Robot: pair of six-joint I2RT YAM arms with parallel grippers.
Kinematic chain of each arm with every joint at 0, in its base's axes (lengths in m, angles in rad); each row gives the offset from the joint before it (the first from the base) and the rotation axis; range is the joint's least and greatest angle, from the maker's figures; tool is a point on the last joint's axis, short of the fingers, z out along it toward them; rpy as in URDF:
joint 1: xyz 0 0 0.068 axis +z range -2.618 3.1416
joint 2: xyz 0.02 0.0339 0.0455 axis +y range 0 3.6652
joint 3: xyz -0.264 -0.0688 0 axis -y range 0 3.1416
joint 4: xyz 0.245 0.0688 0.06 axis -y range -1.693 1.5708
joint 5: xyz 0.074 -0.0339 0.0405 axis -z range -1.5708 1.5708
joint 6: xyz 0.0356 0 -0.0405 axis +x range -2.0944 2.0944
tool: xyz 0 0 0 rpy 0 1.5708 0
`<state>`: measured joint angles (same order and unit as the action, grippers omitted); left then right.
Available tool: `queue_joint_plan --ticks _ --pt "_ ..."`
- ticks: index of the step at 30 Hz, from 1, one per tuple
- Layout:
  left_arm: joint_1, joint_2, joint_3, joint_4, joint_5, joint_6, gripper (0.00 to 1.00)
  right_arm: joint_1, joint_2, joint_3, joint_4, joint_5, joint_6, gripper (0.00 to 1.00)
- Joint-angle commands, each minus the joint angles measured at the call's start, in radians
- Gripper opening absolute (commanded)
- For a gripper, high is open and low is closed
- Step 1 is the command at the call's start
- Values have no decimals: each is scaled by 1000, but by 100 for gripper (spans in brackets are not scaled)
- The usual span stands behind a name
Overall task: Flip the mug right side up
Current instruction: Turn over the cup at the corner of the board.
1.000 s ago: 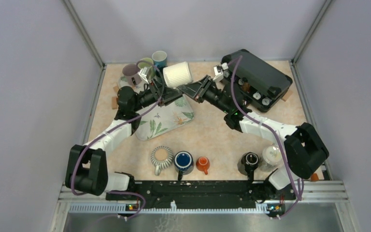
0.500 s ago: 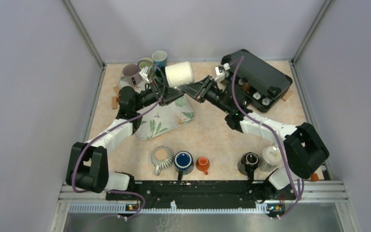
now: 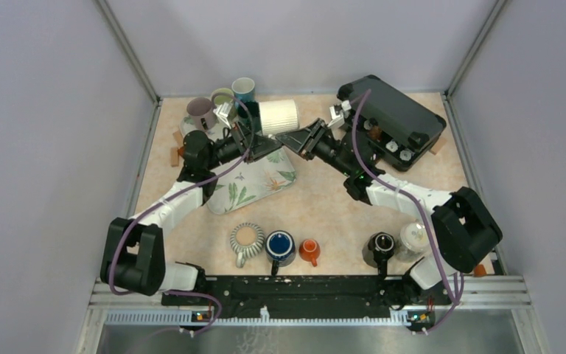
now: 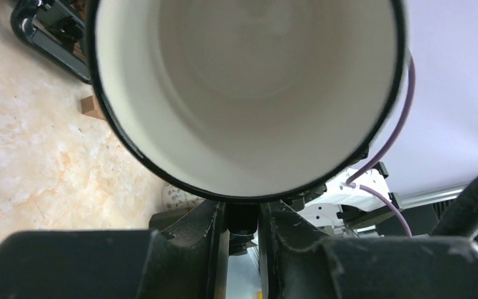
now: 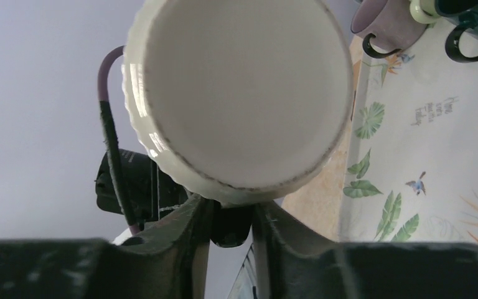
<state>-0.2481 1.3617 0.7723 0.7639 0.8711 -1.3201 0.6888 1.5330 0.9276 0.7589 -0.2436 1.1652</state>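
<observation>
A white ribbed mug point(image 3: 278, 116) with a black handle hangs on its side in the air above the far end of the floral tray point(image 3: 254, 181). Its mouth faces left and its base faces right. My left gripper point(image 3: 256, 140) reaches it from the left and is shut on the handle; in the left wrist view the black-rimmed mouth of the mug point(image 4: 243, 81) fills the frame above the left gripper point(image 4: 244, 224). My right gripper point(image 3: 296, 139) comes in from the right. In the right wrist view the base of the mug point(image 5: 243, 93) shows, with the right gripper point(image 5: 231, 227) opening at the same handle.
Four mugs point(image 3: 221, 99) stand at the back left by the tray. A black case point(image 3: 394, 118) lies at the back right. Several mugs stand in a row near the front edge point(image 3: 280, 245). A small wooden block point(image 3: 175, 156) sits by the left wall.
My left gripper has closed on the handle. The mug has shifted slightly right and levelled out, with both arms moving a little with it.
</observation>
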Motion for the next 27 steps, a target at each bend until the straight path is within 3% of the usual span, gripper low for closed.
queue_joint_plan --ticks 1,17,22,27 --pt "-3 -53 72 -68 -102 122 0 6 -7 0 66 -9 -66 33" --pt "-3 -94 128 -303 -224 340 0 5 -12 -16 -68 31 -118 76" --pt "-3 -117 179 -479 -312 470 0 5 -46 -35 -132 52 -150 89" --pt "-3 -149 226 -646 -462 617 0 6 -98 -41 -251 88 -205 95"
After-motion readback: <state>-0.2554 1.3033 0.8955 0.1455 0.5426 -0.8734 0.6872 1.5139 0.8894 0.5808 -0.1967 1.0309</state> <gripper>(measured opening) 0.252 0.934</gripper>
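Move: Between the two hands the mug lies on its side, mouth to the left, its body about 6 cm ahead of either hand point and level with it, its handle in both grips. For the left hand, the tray's clear middle is some 9 cm ahead, 11 cm left and 26 cm below. From that hand the dark green mug is about 20 cm ahead and 8 left, the mauve mug 20 ahead and 23 left, both some 21 cm below. Letting go of the handle, the right hand spreads its fingers wide and sinks about 5 cm, away from the mug. The left hand keeps its pinch on the handle and carries the mug down, forward and somewhat left towards the tray, ever faster, rolling so that the mouth side comes up by some 20 degrees while swinging counter-clockwise. ##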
